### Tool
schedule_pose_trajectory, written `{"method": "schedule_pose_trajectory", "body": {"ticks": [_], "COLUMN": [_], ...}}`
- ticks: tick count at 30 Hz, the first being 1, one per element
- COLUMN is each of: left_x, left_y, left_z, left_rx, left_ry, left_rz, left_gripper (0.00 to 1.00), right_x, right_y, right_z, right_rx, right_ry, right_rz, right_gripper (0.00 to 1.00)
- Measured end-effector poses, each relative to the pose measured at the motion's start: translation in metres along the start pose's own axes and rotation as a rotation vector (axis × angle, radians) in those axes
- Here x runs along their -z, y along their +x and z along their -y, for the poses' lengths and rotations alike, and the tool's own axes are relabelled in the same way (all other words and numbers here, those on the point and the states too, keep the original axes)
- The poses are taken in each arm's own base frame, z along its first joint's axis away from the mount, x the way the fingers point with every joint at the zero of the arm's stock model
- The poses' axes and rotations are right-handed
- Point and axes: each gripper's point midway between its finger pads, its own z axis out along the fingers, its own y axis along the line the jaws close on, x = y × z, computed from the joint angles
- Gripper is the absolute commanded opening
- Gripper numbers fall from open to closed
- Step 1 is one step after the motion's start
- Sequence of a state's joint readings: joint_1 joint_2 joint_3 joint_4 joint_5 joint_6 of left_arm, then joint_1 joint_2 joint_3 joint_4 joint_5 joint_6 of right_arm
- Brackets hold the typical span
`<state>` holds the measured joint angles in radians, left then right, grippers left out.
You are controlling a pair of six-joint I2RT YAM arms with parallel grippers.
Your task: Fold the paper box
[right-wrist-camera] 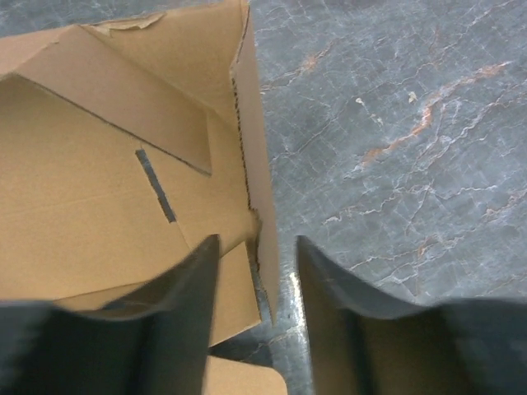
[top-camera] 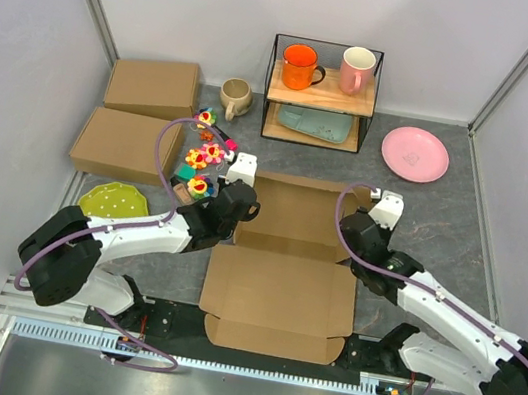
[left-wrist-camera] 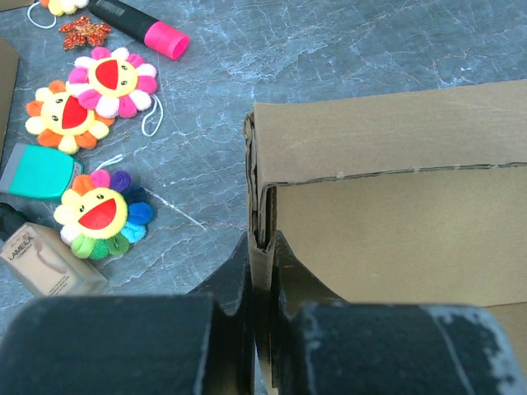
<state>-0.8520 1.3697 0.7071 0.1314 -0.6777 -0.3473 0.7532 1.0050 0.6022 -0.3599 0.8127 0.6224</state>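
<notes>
The paper box lies half-formed in the middle of the table, its lid panel flat toward me and its far tray part with walls raised. My left gripper is shut on the box's doubled left side wall, seen edge-on between the fingers in the left wrist view. My right gripper is open at the box's right side. In the right wrist view its fingers straddle the near end of the upright right wall without touching it. A folded corner flap leans inside the box.
Two other flat brown boxes lie at the back left. Flower toys, a pink marker and a small bottle lie beside my left gripper. A green plate, beige mug, mug rack and pink plate surround the box.
</notes>
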Motion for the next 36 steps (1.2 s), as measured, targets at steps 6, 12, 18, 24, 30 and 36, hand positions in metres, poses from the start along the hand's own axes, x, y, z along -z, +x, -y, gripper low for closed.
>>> {"method": "schedule_pose_trajectory", "body": {"ticks": [6,12,18,24,30,36], "left_x": [0.0,0.0,-0.004,-0.008,-0.013,-0.015], "left_y": [0.0,0.0,-0.001,-0.003,-0.006,-0.008], "left_z": [0.0,0.001,-0.001,0.0,0.004,0.005], "left_rx": [0.001,0.001,0.007,0.013,0.004,-0.009], "left_ry": [0.001,0.002,-0.014,-0.025,-0.028,-0.025], "left_rz": [0.001,0.001,0.009,0.02,0.016,0.023], "left_gripper": [0.02,0.02,0.02,0.02,0.02,0.02], "right_x": [-0.009,-0.007,0.011,0.025,0.026,0.019], "right_y": [-0.006,-0.008,-0.021,-0.023,-0.015,-0.01], "right_z": [0.001,-0.004,-0.009,-0.021,-0.036,-0.053], "right_rx": [-0.007,-0.011,-0.063,-0.079,-0.043,-0.025], "right_ry": [0.011,-0.035,-0.145,-0.257,-0.326,-0.368], "right_rz": [0.011,0.01,0.031,0.014,-0.022,-0.043], "right_gripper": [0.21,0.0,0.0,0.0,0.0,0.0]}}
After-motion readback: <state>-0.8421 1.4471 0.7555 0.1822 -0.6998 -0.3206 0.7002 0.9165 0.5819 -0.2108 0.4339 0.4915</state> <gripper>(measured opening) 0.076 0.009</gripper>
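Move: The right hand's open fingers stand at the near edge of the box's right side flap, whose middle is about 5 cm ahead, 1 cm left and 4 cm below. From that hand, the box's back wall lies some 7 cm ahead and 12 cm left, about 5 cm lower; the flat front panel lies 13 cm back, 13 cm left and 11 cm down. For the left hand, already gripping the left corner, the flap is about 22 cm right, level ahead, 4 cm lower. Right fingers shut at the side flap's near edge, rise slightly, then swing it about 5 cm left, turning counter-clockwise. ##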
